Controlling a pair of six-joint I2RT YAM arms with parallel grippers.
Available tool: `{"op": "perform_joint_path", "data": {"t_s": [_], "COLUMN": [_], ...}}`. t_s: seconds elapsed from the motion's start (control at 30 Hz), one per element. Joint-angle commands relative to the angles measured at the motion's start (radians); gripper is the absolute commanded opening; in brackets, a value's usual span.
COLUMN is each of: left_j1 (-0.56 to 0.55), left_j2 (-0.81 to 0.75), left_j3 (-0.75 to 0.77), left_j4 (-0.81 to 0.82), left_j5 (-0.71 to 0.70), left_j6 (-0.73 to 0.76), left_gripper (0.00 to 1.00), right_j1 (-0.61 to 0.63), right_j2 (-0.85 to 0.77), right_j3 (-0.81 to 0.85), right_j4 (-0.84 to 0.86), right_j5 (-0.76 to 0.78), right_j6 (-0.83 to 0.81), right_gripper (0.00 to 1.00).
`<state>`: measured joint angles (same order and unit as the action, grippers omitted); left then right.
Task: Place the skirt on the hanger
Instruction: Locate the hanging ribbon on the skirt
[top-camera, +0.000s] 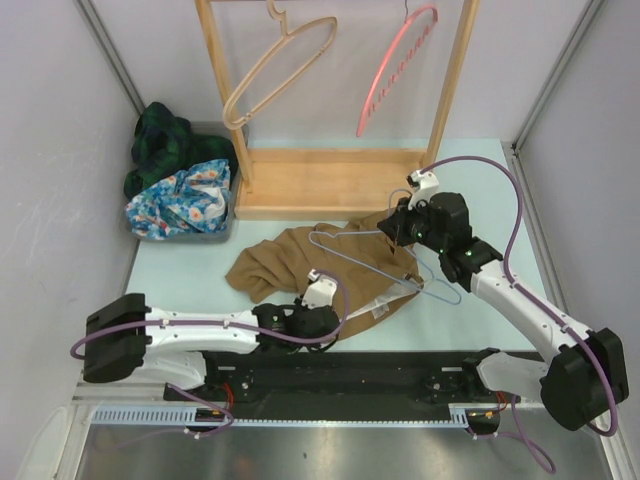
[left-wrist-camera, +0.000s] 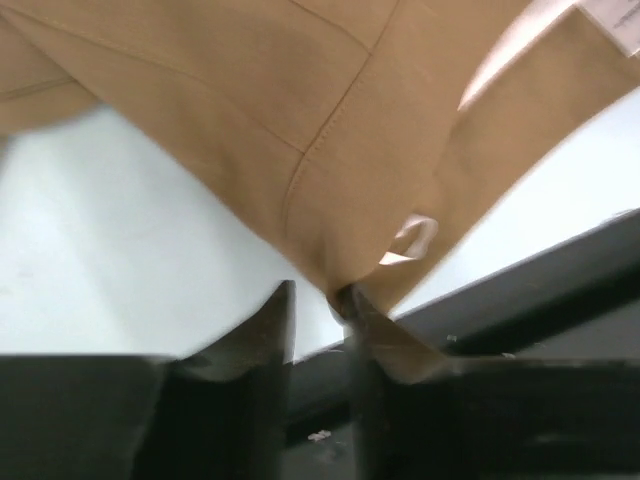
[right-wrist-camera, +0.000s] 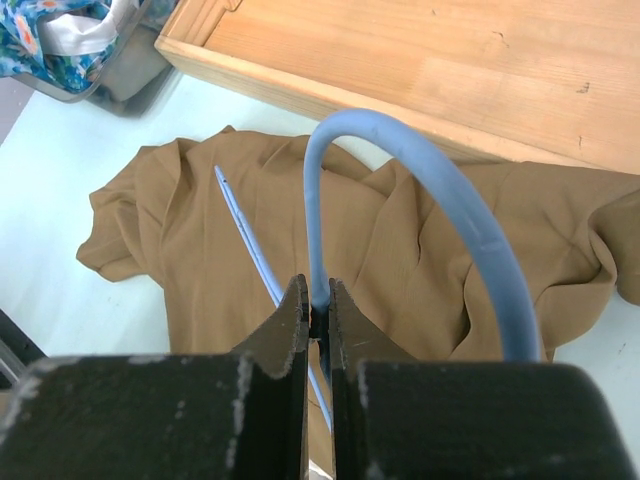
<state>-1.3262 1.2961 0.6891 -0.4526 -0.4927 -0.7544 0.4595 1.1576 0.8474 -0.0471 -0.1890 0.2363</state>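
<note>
The brown skirt (top-camera: 290, 262) lies crumpled on the pale table. A light-blue wire hanger (top-camera: 350, 258) is held up over it. My right gripper (top-camera: 392, 232) is shut on the hanger's neck, just below its hook (right-wrist-camera: 450, 200), above the skirt (right-wrist-camera: 400, 240); the jaws (right-wrist-camera: 318, 300) pinch the wire. My left gripper (top-camera: 338, 315) is at the skirt's near edge. In the blurred left wrist view its jaws (left-wrist-camera: 318, 300) stand a little apart, and a fold of the skirt (left-wrist-camera: 300, 120) comes down to a point at the tip of the right finger (left-wrist-camera: 365, 330).
A wooden rack stands at the back on a flat base (top-camera: 330, 180), with a beige hanger (top-camera: 280, 70) and a pink hanger (top-camera: 395, 70) on its bar. A basket of patterned clothes (top-camera: 180, 195) sits back left. A black rail (top-camera: 350, 375) runs along the near edge.
</note>
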Motion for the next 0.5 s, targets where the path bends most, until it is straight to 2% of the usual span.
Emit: {"op": "perform_joint_path", "data": {"t_s": [0.0, 0.07, 0.17, 0.23, 0.4, 0.47], "left_j1": [0.031, 0.070, 0.088, 0.102, 0.160, 0.218], "left_j2": [-0.011, -0.037, -0.081, -0.103, -0.168, -0.211], "left_j3": [0.023, -0.023, -0.063, -0.083, -0.125, -0.135], "left_j4": [-0.026, 0.053, 0.126, 0.140, 0.169, 0.155], "left_j5": [-0.090, -0.052, -0.001, 0.019, 0.063, 0.081], "left_j6": [-0.065, -0.060, -0.039, -0.033, -0.007, 0.006], "left_gripper": [0.20, 0.11, 0.09, 0.00, 0.00, 0.00], "right_j1": [-0.005, -0.005, -0.005, -0.005, -0.005, -0.005], "right_j2": [-0.033, -0.036, -0.038, -0.035, -0.035, -0.041], "right_j3": [-0.004, -0.008, -0.004, 0.001, -0.001, 0.001], "right_j4": [0.038, 0.039, 0.038, 0.039, 0.072, 0.072], "right_j5": [-0.009, -0.007, -0.003, 0.003, -0.009, -0.023], "right_j6": [0.008, 0.008, 0.006, 0.005, 0.011, 0.009], "right_gripper": [0.00, 0.00, 0.00, 0.00, 0.00, 0.00]}}
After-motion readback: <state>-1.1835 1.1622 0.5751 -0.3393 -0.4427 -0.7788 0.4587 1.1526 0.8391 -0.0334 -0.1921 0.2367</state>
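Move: The skirt's near corner lies right at my left fingertips, about 1 cm to the right and 1 cm below them, with the fingers half shut around it. The white hanging ribbon loop is some 4 cm right and 2 cm ahead, the care label about 10 cm right and 5 cm ahead. The blue hanger hovers roughly 14 cm ahead, 11 right and 13 above. From my right hand the corner lies about 20 cm back, 12 left and 17 below. I finish closing my left fingers on the skirt's corner, pinching the cloth just beside the ribbon loop, while the hand slides forward and to the left by about 3 cm, staying almost level. The hand also turns some 10 degrees counter-clockwise as the fingers shut fully. ##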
